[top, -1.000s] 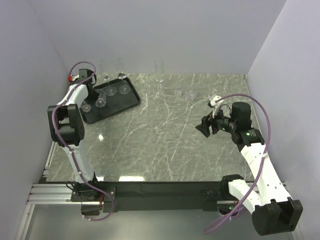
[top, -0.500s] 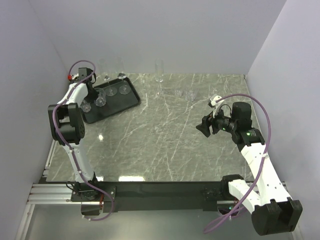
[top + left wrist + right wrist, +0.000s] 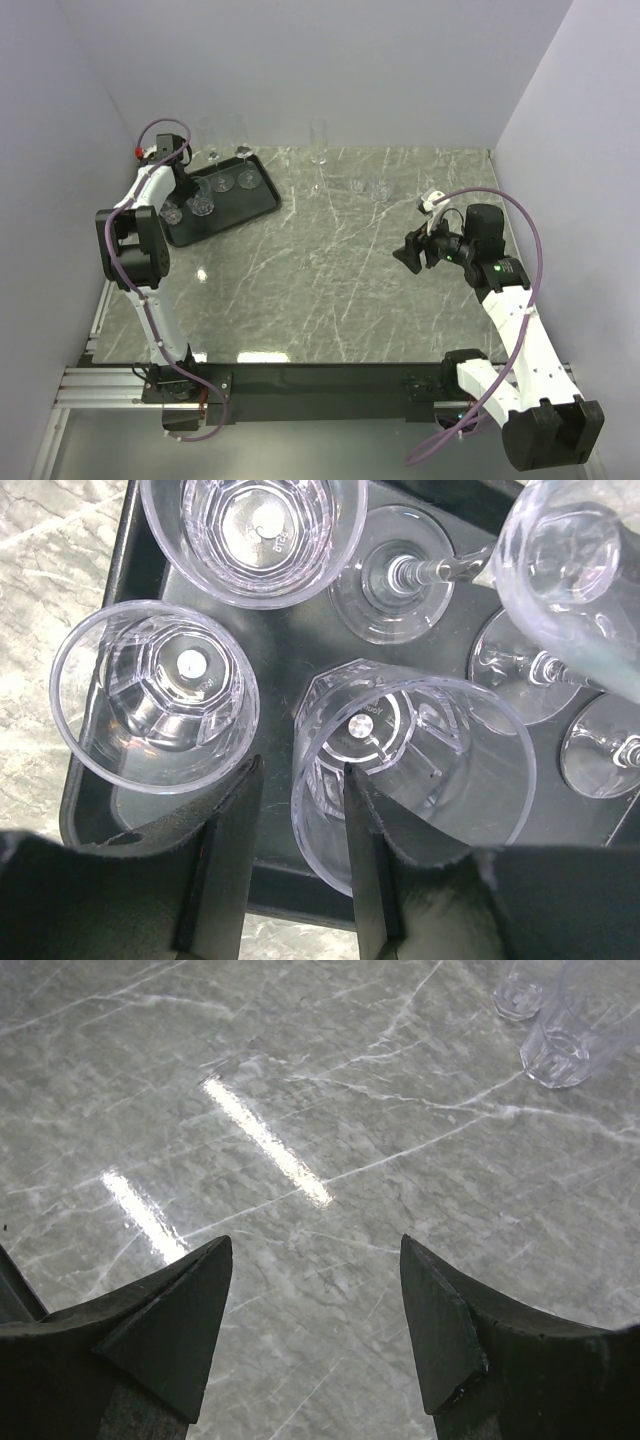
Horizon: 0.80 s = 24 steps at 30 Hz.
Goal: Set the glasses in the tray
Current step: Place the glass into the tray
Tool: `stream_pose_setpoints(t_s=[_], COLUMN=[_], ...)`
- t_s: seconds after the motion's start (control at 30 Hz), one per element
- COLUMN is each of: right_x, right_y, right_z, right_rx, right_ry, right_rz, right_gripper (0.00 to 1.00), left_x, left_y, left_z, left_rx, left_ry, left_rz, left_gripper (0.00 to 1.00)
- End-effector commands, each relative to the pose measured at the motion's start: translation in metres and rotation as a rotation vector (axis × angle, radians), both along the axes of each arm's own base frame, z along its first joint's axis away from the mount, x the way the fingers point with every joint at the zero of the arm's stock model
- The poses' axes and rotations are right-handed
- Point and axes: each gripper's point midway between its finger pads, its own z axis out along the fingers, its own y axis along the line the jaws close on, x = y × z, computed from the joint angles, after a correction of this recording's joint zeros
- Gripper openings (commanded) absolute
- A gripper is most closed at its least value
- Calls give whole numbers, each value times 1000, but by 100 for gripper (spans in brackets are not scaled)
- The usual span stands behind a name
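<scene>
The black tray [image 3: 262, 200] lies at the table's far left and holds several clear glasses. In the left wrist view, tumblers [image 3: 155, 695] and stemmed glasses [image 3: 405, 575] stand on the tray [image 3: 275, 660]. My left gripper [image 3: 298, 780] is open over one upright tumbler [image 3: 410, 760]: one finger is inside it and one outside, straddling the near wall with a gap on each side. My left gripper [image 3: 188, 188] hangs over the tray's left part. My right gripper [image 3: 408, 255] is open and holds nothing, above bare marble at mid-right.
A tall flute [image 3: 319, 150] stands at the back of the table. Two short tumblers [image 3: 368, 188] stand to its right; they show at the top right of the right wrist view [image 3: 560, 1050]. White walls close in on three sides.
My left gripper's jaws have spread apart, letting go of the tumbler's wall. The tumbler stands in the tray. The right arm has not moved.
</scene>
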Motion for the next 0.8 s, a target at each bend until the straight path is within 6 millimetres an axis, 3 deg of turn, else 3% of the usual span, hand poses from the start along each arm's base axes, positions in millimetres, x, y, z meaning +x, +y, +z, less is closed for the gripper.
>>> stream_pose_setpoints(t_s=[0.0,0.2,0.23,0.3,0.33,0.37,0.4,0.43,0.47,0.53,0.57,0.63,0.67,0.73,0.77], right_x=[1,0,1,1,1,2,3,3,4,7,8,10,11,15,17], right_y=[0,-1,-1,-2,-2,-2,-4,-5,-5,-6,-7,-5,-4,-2,-1], right_z=[9,10,9,10,9,9,9,8,8,10,11,16,14,19,15], right_rx=[15,14,14,14,12,11,10,9,8,5,7,14,14,21,20], right_ry=[-46,-49,-49,-53,-51,-54,-55,-52,-52,-59,-60,-65,-51,-49,-22], right_rz=[3,3,3,2,-2,-2,-10,-13,-15,-24,-28,-21,-14,-3,1], right_gripper=[75,75,75,75,75,75,75,75,75,75,75,75,75,75,75], left_x=[9,6,3,-2,-7,-14,-14,-21,-31,-40,-48,-58,-66,-74,-80], left_y=[6,1,1,0,1,0,1,-1,-3,-6,-8,-13,-16,-23,-26], left_z=[44,80,94,101,119,114,122,140,130,155,146,166,156,168,160], left_rx=[27,34,40,52,64,62,72,77,67,60,54,50,41,29,17], left_ry=[-104,-196,-226,-251,-291,-288,-325,-377,-366,-459,-454,-529,-520,-573,-564], left_rz=[-3,-48,-48,-64,-63,-72,-74,-81,-85,-106,-112,-137,-147,-176,-189], left_gripper=[44,46,51,58,61,65,69,70,72,78,80,83,86,88,89])
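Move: The large glass, already set down in the tray, stands about 4 cm right of the left hand and 1 cm ahead, its middle some 4 cm below; one open finger reaches inside its rim. On the other side, a small tumbler lies 4 cm left and 1 cm back, with a rear tumbler 5 cm ahead and 5 cm left. A wine glass stands 5 cm ahead, 1 cm right. From the right hand, the large glass is roughly 23 cm ahead, 51 cm left, 17 cm down. The large glass is left behind in the tray as the left hand rises away from it, nearly straight up at first to lift the finger clear of the rim, then also back towards the base: about 14 cm up and 8 cm back in all. The half-open fingers spread almost fully on the way, and the wrist tips up by some 25 degrees so they point farther forward. ##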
